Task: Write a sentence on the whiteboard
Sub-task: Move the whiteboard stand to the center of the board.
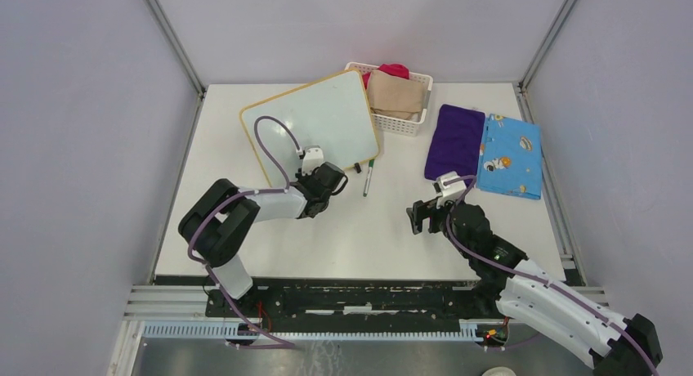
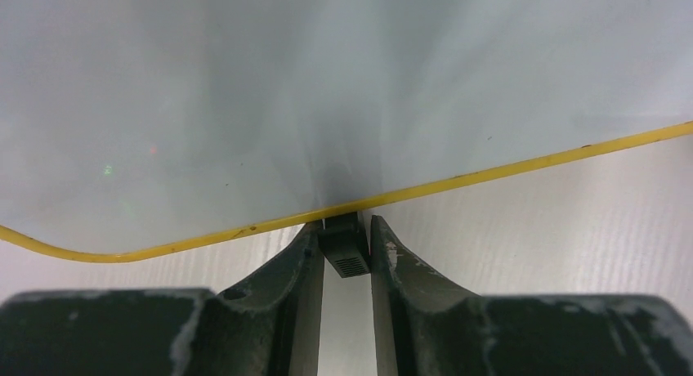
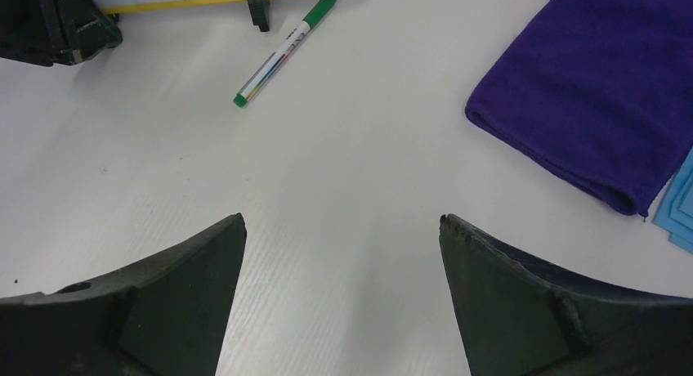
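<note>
The whiteboard (image 1: 315,123), white with a yellow frame, lies at the back left of the table, and its face is blank. The sentence is out of view. My left gripper (image 1: 327,178) is at the board's near edge. In the left wrist view the left gripper (image 2: 346,226) is shut on one small black foot (image 2: 347,252) under the yellow rim (image 2: 507,170). A green-capped marker (image 1: 368,178) (image 3: 286,47) lies on the table just right of that gripper, by the other foot (image 3: 257,6). My right gripper (image 1: 425,215) (image 3: 342,221) hovers open over bare table, holding nothing.
A white slotted basket (image 1: 404,124) with beige and red cloth stands behind the board's right corner. A purple towel (image 1: 454,141) (image 3: 605,90) and a blue patterned cloth (image 1: 510,155) lie at the right. Metal frame posts stand at the table's back corners.
</note>
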Controlling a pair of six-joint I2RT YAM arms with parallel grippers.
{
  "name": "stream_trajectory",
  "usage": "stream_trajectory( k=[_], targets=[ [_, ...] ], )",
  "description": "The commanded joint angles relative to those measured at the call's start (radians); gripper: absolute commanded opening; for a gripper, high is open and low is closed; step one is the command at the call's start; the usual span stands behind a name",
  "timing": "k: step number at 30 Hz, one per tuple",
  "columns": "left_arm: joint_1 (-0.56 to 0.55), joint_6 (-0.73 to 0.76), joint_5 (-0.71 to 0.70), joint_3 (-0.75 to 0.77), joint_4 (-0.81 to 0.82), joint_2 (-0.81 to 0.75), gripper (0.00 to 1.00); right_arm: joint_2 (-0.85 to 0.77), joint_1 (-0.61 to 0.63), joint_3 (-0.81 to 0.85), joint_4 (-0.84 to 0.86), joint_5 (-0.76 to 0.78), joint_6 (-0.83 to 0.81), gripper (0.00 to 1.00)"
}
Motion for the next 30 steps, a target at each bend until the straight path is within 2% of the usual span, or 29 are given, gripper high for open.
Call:
stream_trajectory(
  k=[1, 13, 18, 25, 30],
  targets=[
    [-0.026, 0.080, 0.094, 0.031, 0.042, 0.035, 0.02, -0.014, 0.005, 0.003, -0.007, 0.037, -0.001, 0.94],
    [-0.026, 0.025, 0.068, -0.025, 0.002, -0.057, 0.45, 0.011, 0.005, 0.008, 0.005, 0.022, 0.009, 0.94],
    [-0.026, -0.007, 0.060, -0.059, -0.049, -0.140, 0.65, 0.014, 0.005, 0.015, -0.004, 0.020, 0.018, 0.94],
    [-0.082, -0.083, 0.053, -0.095, -0.185, -0.336, 0.75, 0.023, 0.005, 0.020, -0.001, 0.013, 0.031, 0.93],
    [-0.156, -0.044, 0.080, -0.069, -0.267, -0.569, 0.77, 0.080, 0.006, 0.056, 0.023, -0.008, 0.043, 0.91]
  ],
)
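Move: The black foot of the whiteboard stand is already pinched between the left hand's closed-down fingers, at the board's near edge. The middle of the whiteboard lies about 12 cm straight ahead; the second foot some 12 cm to the right and 2 cm farther out, and the green marker about 15 cm right, level with the hand. From the right hand, the held foot lies roughly 30 cm left, 7 cm ahead and 11 cm below. The whiteboard stand is eased about 1 cm to the right by the left hand, which keeps its pinch on the foot for the first third of a second. Its fingers then open wide and come free, and the hand draws back towards the base about 6 cm, rising 6 cm, most of that climb late and quick. ##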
